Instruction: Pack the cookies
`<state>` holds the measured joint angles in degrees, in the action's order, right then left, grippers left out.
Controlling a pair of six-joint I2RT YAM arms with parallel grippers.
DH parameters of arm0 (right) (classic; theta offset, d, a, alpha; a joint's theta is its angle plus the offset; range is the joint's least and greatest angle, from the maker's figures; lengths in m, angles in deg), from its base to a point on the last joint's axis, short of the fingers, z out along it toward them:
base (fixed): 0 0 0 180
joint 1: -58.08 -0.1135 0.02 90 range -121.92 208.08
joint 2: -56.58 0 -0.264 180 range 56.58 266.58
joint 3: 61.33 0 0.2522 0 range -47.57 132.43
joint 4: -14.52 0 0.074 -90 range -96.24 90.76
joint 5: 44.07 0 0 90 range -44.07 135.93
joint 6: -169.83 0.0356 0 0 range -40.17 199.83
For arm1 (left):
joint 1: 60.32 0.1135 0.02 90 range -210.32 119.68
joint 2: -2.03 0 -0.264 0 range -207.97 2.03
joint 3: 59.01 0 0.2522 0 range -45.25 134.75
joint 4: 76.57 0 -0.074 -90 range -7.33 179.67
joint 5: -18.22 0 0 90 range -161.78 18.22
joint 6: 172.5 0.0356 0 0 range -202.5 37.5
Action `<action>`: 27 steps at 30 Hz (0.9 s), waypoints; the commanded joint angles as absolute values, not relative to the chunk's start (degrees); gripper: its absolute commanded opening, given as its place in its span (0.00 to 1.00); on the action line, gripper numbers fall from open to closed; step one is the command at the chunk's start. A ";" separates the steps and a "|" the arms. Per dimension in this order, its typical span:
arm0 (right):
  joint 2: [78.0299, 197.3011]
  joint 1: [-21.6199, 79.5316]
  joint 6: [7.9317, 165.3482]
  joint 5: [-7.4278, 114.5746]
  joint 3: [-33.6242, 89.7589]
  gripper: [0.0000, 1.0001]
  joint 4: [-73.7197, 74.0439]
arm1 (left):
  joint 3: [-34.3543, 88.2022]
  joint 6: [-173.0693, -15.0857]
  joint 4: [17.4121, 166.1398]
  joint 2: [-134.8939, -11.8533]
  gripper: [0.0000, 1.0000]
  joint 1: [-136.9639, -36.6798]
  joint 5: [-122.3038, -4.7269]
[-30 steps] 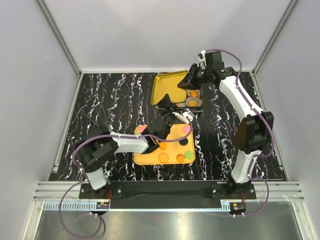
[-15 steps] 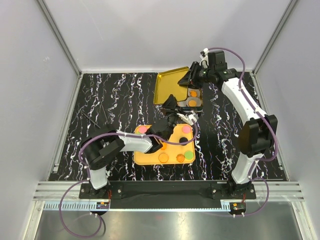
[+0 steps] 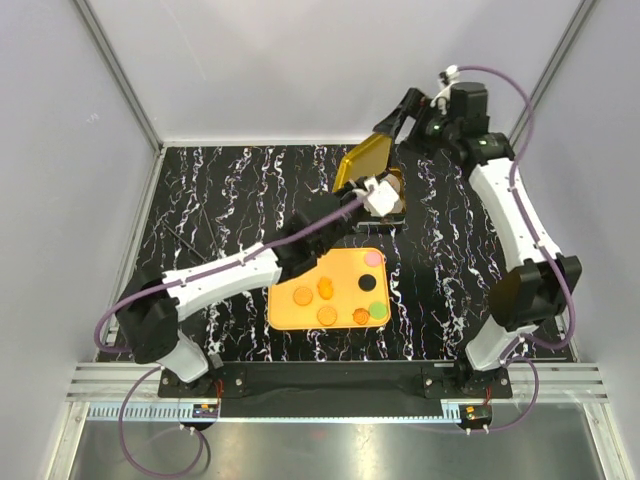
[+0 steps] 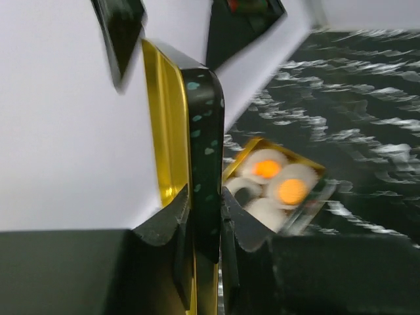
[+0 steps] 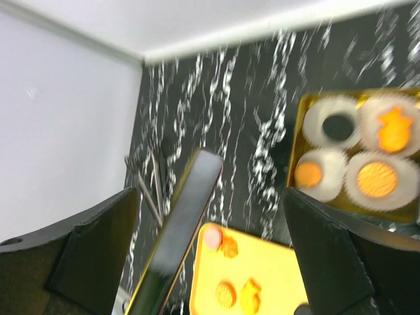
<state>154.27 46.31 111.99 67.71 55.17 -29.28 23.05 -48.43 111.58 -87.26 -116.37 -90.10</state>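
The tin's lid [image 3: 366,160], gold inside and black outside, stands almost upright at the back of the table. My left gripper [image 3: 368,193] is shut on its lower edge; in the left wrist view the jaws [image 4: 203,216] pinch the lid [image 4: 197,131]. The open tin [image 4: 275,185] in front of it holds white paper cups with orange cookies [image 4: 291,191]. My right gripper [image 3: 402,112] hangs open above the lid [image 5: 187,216], touching nothing. Several cookies [image 3: 327,315] lie on the orange tray [image 3: 345,268], with one black [image 3: 367,283], two pink [image 3: 373,258] and one green [image 3: 378,309].
Thin dark sticks [image 3: 187,236] lie on the marble tabletop at the left. The enclosure's grey walls stand close behind the tin and beside both arms. My right wrist view shows the tin [image 5: 357,154] and the tray [image 5: 262,262] below it.
My left gripper closed on the lid and reached toward the back as the lid rose nearly upright. My right gripper let go of the lid, opened wide and rose to the right.
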 commanded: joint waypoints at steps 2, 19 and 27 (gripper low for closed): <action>149.23 50.69 112.43 64.22 55.98 1.00 -22.72 | 31.12 -70.08 94.34 -85.68 0.00 -111.31 -72.42; 154.14 54.92 108.92 63.60 45.34 1.00 -17.18 | 46.86 -144.42 123.13 -111.93 0.00 -88.63 -26.69; 159.76 55.27 107.34 63.68 43.84 1.00 -13.66 | 55.56 -155.79 131.50 -126.98 0.00 -86.25 -27.30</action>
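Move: Below and ahead of the left hand, which holds the gold lid steeply by its edge, the open cookie tin lies about 8 cm farther out, 7 cm to the right and 27 cm down; the cookie tray is some 14 cm back, 4 cm left and 31 cm down. From the empty right hand the tin is about 4 cm back, neither left nor right, and 28 cm below, with the lid roughly 7 cm back and 5 cm left, nearly level. Rolling the lid over by some 100 degrees about its fingers' line, counter-clockwise looking along them, the left hand keeps its pinch on the edge, carries the lid about 13 cm forward, then also sinks some 8 cm towards the tin, fingers swinging to point right. The open right hand swings 8 cm right and up, clear of the lid, then comes down about 14 cm while easing forward. ##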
